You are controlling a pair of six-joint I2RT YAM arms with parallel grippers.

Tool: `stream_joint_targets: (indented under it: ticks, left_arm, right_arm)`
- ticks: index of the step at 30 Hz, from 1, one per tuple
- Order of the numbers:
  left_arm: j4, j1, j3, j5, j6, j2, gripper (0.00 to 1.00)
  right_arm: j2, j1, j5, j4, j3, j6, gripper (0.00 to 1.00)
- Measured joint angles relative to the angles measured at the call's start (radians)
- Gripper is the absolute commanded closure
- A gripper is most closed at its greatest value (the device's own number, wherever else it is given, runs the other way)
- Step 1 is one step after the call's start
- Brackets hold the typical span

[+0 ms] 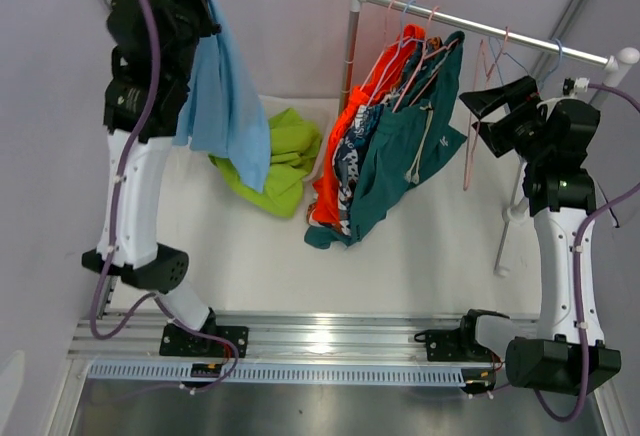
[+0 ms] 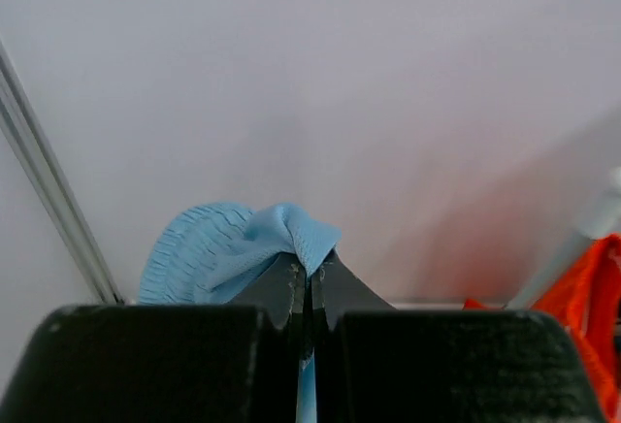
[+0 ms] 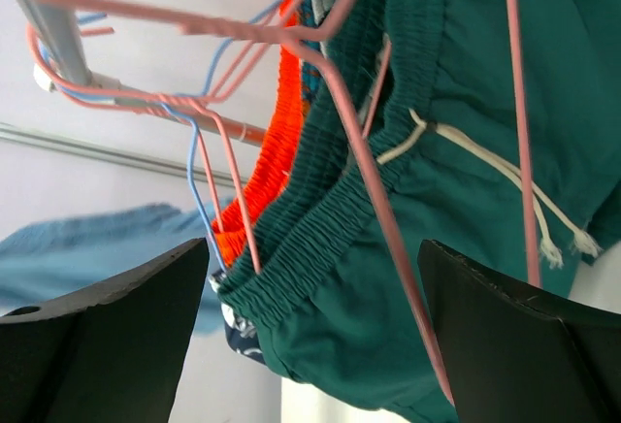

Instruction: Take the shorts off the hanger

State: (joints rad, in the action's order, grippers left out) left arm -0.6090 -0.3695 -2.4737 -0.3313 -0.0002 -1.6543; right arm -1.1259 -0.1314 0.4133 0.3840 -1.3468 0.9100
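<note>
High at the back left, my left gripper [image 1: 205, 1] is shut on the light blue shorts [image 1: 225, 96], which hang down from it. In the left wrist view the blue fabric [image 2: 209, 248] bunches over the closed fingertips [image 2: 291, 282]. Lime green shorts [image 1: 280, 161] lie in the white bin, draped over its edge. Dark teal shorts [image 1: 400, 166], printed shorts [image 1: 350, 161] and orange shorts [image 1: 335, 171] hang on hangers from the rail [image 1: 480, 26]. My right gripper [image 1: 490, 106] stands open just right of them. Its wrist view shows the teal waistband [image 3: 320, 219] and a pink hanger wire [image 3: 378, 200] between the fingers, untouched.
Empty pink and blue hangers [image 1: 470, 136] dangle on the rail near my right gripper. The rail's white upright posts stand at the back centre [image 1: 352, 46] and at the right [image 1: 512, 216]. Grey walls close in the back and both sides.
</note>
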Motion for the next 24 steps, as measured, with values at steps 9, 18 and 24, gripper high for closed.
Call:
stream_joint_targets:
  ticks: [9,18,24]
  left_arm:
    - [0.077,0.057,0.496,0.208,-0.119,-0.12,1.0]
    - [0.157,0.037,0.833,0.256,-0.175,-0.076,0.01]
    - [0.181,0.025,0.916,0.254,-0.208,0.116,0.01]
  right_arm:
    - [0.044,-0.002,0.006,0.015,0.031,-0.05,0.03]
    - [0.055,0.0,0.076,-0.114,-0.053,-0.024,0.03]
    - [0.001,0.063,0.069,-0.171,-0.27,-0.045,0.05]
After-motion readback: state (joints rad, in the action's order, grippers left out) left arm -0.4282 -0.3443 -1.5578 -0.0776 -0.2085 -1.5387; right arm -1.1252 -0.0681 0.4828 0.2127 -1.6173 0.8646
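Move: The left hand, already gripping the blue shorts, is high up; the white basket's middle lies some 12 cm ahead, 5 cm to its right and roughly 54 cm below, with the lime shorts inside, about 9 cm ahead and 5 cm right. The orange shorts hang about 8 cm ahead and 23 cm right of it. From the open right hand, the dark green shorts hang about 3 cm ahead, 12 cm left, 10 cm lower; the emptied pink hanger is 4 cm ahead, 2 cm left. The left hand carries the blue shorts down about 36 cm towards the basket, first swinging forward about 10 cm and easing right as its fingers tip down some 40 degrees, then spreads its fingers wide near the bottom to let the cloth go and starts back up empty. The right hand, still wide open, hovers with a slight draw back and then climbs about 15 cm away from the pink hanger, pulling back a little and tilting its fingers upward. ##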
